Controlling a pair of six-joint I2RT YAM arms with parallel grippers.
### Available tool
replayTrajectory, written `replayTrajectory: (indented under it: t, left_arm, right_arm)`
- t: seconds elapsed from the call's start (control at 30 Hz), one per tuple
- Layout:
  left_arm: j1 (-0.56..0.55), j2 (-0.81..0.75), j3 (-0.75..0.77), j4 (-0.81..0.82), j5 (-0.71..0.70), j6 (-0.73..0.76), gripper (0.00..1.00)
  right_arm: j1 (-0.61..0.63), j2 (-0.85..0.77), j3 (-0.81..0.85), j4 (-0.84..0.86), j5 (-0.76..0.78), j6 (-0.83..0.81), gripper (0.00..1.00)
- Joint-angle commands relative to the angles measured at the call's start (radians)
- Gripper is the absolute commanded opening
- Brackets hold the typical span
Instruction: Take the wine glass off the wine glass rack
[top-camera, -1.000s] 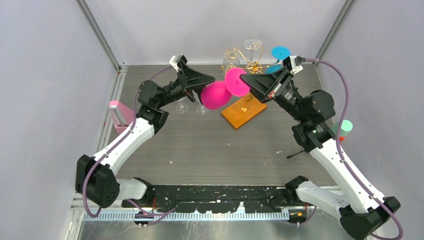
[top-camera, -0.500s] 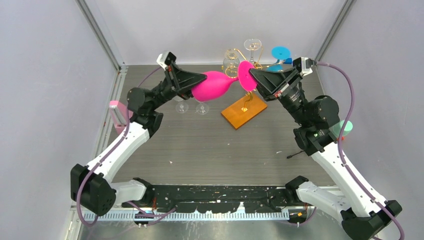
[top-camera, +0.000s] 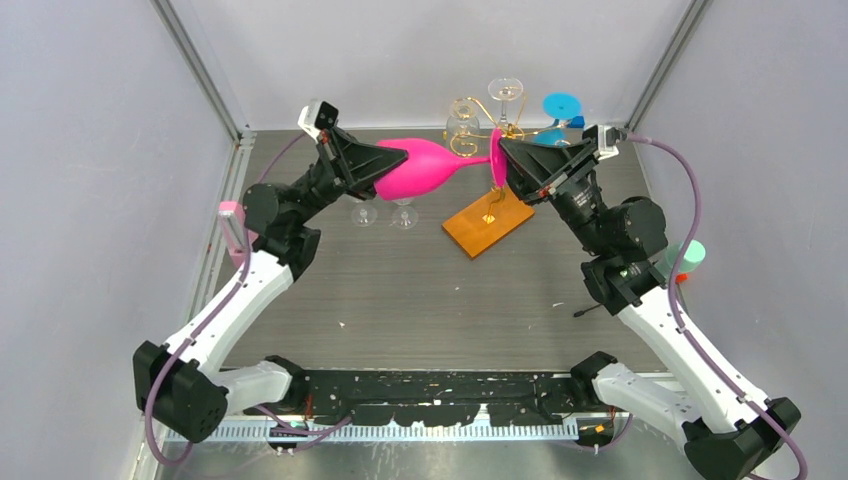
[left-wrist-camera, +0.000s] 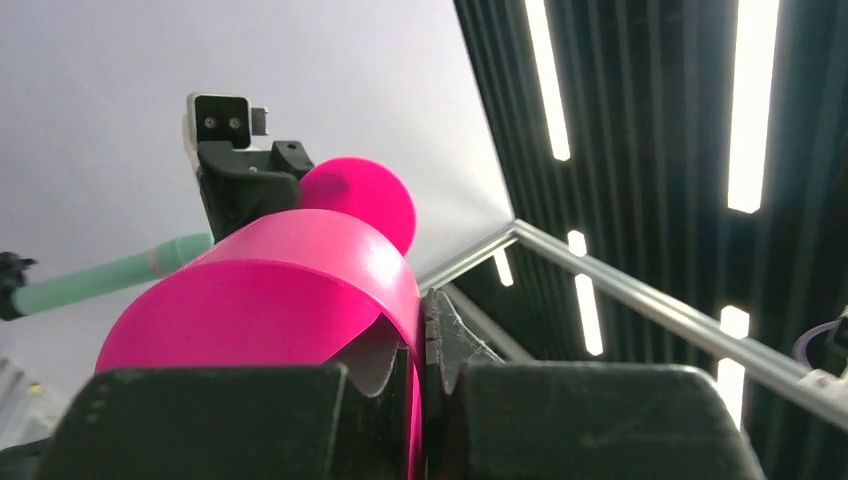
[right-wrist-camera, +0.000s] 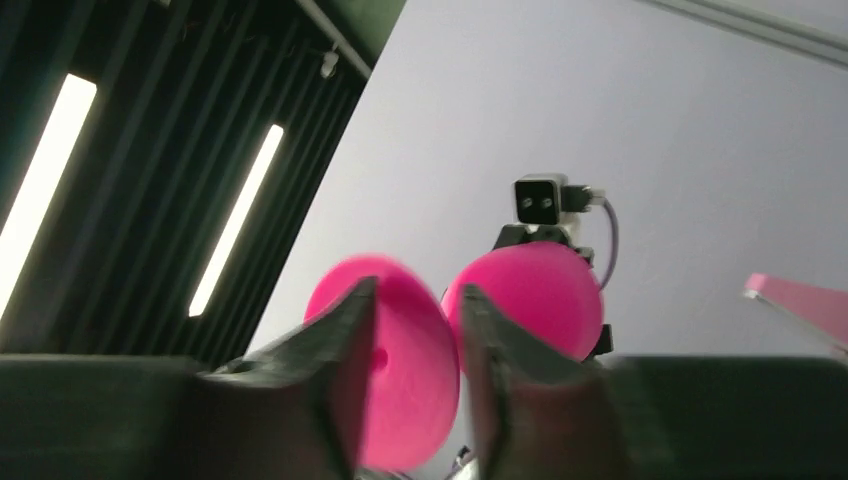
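Note:
A pink wine glass (top-camera: 425, 168) hangs level in the air in front of the gold wire wine glass rack (top-camera: 468, 112), clear of its scroll arms. My left gripper (top-camera: 398, 163) is shut on the rim of the bowl (left-wrist-camera: 270, 290), one finger inside and one outside (left-wrist-camera: 455, 345). The glass's round foot (right-wrist-camera: 405, 370) stands between the parted fingers of my right gripper (right-wrist-camera: 415, 290), with a gap to the right finger. That gripper (top-camera: 503, 160) is open. The rack's orange base (top-camera: 488, 222) lies on the table below.
Clear glasses (top-camera: 506, 92) and a blue one (top-camera: 560, 105) hang on the rack. Two clear glasses (top-camera: 404, 215) stand on the table under the left arm. A pink block (top-camera: 235, 225) sits at the left edge, a green cup (top-camera: 688, 255) at the right, a small black tripod (top-camera: 590, 308) nearby.
The left gripper closed on the pink bowl's rim. The right gripper's jaws parted from the foot. The glass swung level and rose toward the back.

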Motion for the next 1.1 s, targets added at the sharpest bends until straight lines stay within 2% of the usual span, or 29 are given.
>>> replayTrajectory:
  t: [0.0,0.03,0.1,0.2,0.23,0.33,0.43,0.5,0.6,0.73,0.93,1.07]
  left_arm:
    - [0.004,-0.076,0.048,-0.074,0.118,0.232,0.0]
    - [0.01,-0.094,0.064,-0.135,0.127,0.306,0.0]
    - [0.025,-0.128,0.1,-0.309,0.142,0.448,0.0]
    - [0.056,-0.175,0.197,-0.679,0.165,0.722,0.0]
    - [0.063,-0.188,0.238,-0.877,0.153,0.831,0.0]
    - [0.068,-0.212,0.375,-1.332,0.048,1.176,0.0]
    - [0.068,-0.204,0.452,-1.619,-0.065,1.42,0.0]
    - [0.068,-0.193,0.473,-1.788,-0.185,1.528,0.0]
    - [0.067,-0.182,0.438,-1.933,-0.395,1.632,0.0]
    - [0.068,-0.147,0.364,-2.03,-0.689,1.676,0.0]
    - [0.068,-0.047,0.335,-2.001,-0.815,1.701,0.0]
    - [0.083,0.089,0.377,-1.966,-0.87,1.7,0.0]
  right_arm:
    - [-0.013,-0.03,0.003,-0.152,0.132,-0.12,0.53]
    - [-0.013,-0.046,0.004,-0.172,0.156,-0.142,0.64]
    - [-0.013,-0.075,0.006,-0.23,0.201,-0.185,0.72]
    - [-0.013,-0.123,0.032,-0.39,0.289,-0.25,0.73]
    - [-0.013,-0.13,0.051,-0.456,0.32,-0.266,0.74]
    - [-0.013,-0.164,0.082,-0.584,0.385,-0.329,0.74]
    - [-0.013,-0.192,0.08,-0.63,0.421,-0.353,0.74]
    - [-0.013,-0.212,0.076,-0.649,0.435,-0.364,0.73]
    - [-0.013,-0.233,0.077,-0.678,0.447,-0.379,0.73]
    - [-0.013,-0.246,0.084,-0.713,0.445,-0.396,0.72]
    - [-0.013,-0.27,0.079,-0.76,0.44,-0.403,0.71]
    - [-0.013,-0.302,0.077,-0.783,0.438,-0.415,0.7]
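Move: The left hand already pinches the pink wine glass by its bowl. The open table it heads for is some 19 cm left, 11 cm ahead and 51 cm down; the two clear glasses stand about 30 cm ahead, 4 and 13 cm left, 44 cm down. For the right hand, the pink glass's middle is level, 9 cm left; the blue glass on the rack is 31 cm ahead, 15 cm right, 27 cm down. The left fingers keep their pinch on the bowl wall while the right fingers open wide and leave the foot. After easing back slightly, the left hand sweeps down about 29 cm and left 16 cm, rolling some 110 degrees until its fingers point down. The right hand dips forward briefly, then withdraws right and down, swinging clockwise. ##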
